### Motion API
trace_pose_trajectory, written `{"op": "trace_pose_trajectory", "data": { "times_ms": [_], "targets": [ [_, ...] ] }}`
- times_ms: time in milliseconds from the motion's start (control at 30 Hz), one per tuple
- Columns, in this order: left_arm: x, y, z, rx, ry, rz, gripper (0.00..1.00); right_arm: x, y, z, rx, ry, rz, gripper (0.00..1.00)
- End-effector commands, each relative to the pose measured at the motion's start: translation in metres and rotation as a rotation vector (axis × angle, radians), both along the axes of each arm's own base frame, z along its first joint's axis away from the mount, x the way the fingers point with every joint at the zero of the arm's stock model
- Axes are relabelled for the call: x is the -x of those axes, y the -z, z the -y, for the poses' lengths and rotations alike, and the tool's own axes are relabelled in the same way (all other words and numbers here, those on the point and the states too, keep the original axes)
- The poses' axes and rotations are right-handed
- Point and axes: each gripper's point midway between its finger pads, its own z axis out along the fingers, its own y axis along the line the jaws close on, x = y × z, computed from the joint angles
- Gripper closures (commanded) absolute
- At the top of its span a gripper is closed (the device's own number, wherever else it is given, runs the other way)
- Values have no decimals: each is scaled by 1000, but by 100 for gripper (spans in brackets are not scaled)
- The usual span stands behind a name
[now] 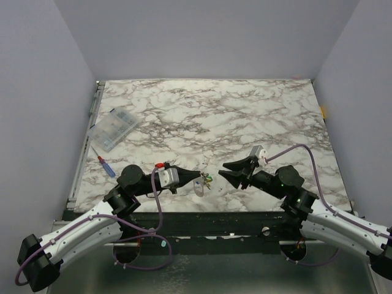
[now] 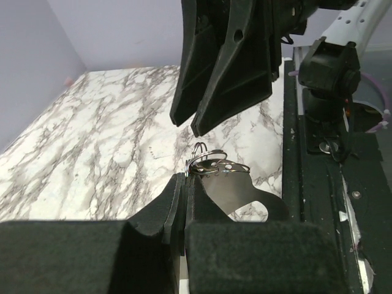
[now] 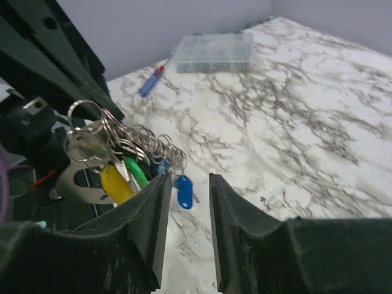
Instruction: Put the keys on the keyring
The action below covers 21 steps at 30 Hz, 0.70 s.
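Observation:
My left gripper (image 2: pixel 185 179) is shut on the keyring (image 2: pixel 205 160), a bunch of thin wire loops held well above the table near its front edge. Several keys hang from the loops: a yellow-headed one (image 3: pixel 115 184), a green one (image 3: pixel 138 173) and a blue one (image 3: pixel 184 191), beside a flat silvery metal tag (image 2: pixel 245 193). My right gripper (image 3: pixel 188 180) faces the bunch from the right, open. The blue key dangles just past its fingertips, close to the left finger, ungripped. In the top view the bunch (image 1: pixel 206 179) sits between the left gripper (image 1: pixel 197 177) and right gripper (image 1: pixel 222 169).
A clear compartment box (image 1: pixel 114 129) lies at the table's left side, with a red-and-blue screwdriver (image 1: pixel 105 166) in front of it. Purple cables run along both arms. The table's dark front rail (image 1: pixel 208 217) runs just below the grippers.

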Motion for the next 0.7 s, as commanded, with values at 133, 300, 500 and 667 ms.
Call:
{"op": "trace_pose_trajectory", "data": {
  "times_ms": [133, 300, 500, 667],
  "targets": [
    [27, -6, 4, 16, 148, 56, 100, 27, -30, -31, 26, -250, 91, 63],
    [28, -6, 5, 16, 157, 50, 100, 40, -20, -48, 49, -378, 44, 63],
    [26, -5, 6, 16, 147, 42, 100, 51, -12, -51, 68, -446, 21, 62],
    [26, -5, 7, 17, 150, 35, 100, 52, -15, -52, 55, -456, 30, 61]
  ]
}}
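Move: The keyring is already pinched in the left fingertips, its coils about 1 cm to their right. From the open right gripper it lies some 6 cm left and 3 cm back, about level in height. The green and yellow keys hang roughly 5 cm left, 4 cm back and 2 cm below the right gripper; the grey plate hangs about 3 cm back and 4 cm below the left fingertips, 0 cm to the side. Sweep the right gripper left about 5 cm and back 4 cm to the keyring, arcing up a couple of centimetres and down again to its starting height while turning some 20 degrees counter-clockwise, with the fingers kept open to straddle the coils. Keep the left grip shut on the keyring and draw it back about 2 cm. ##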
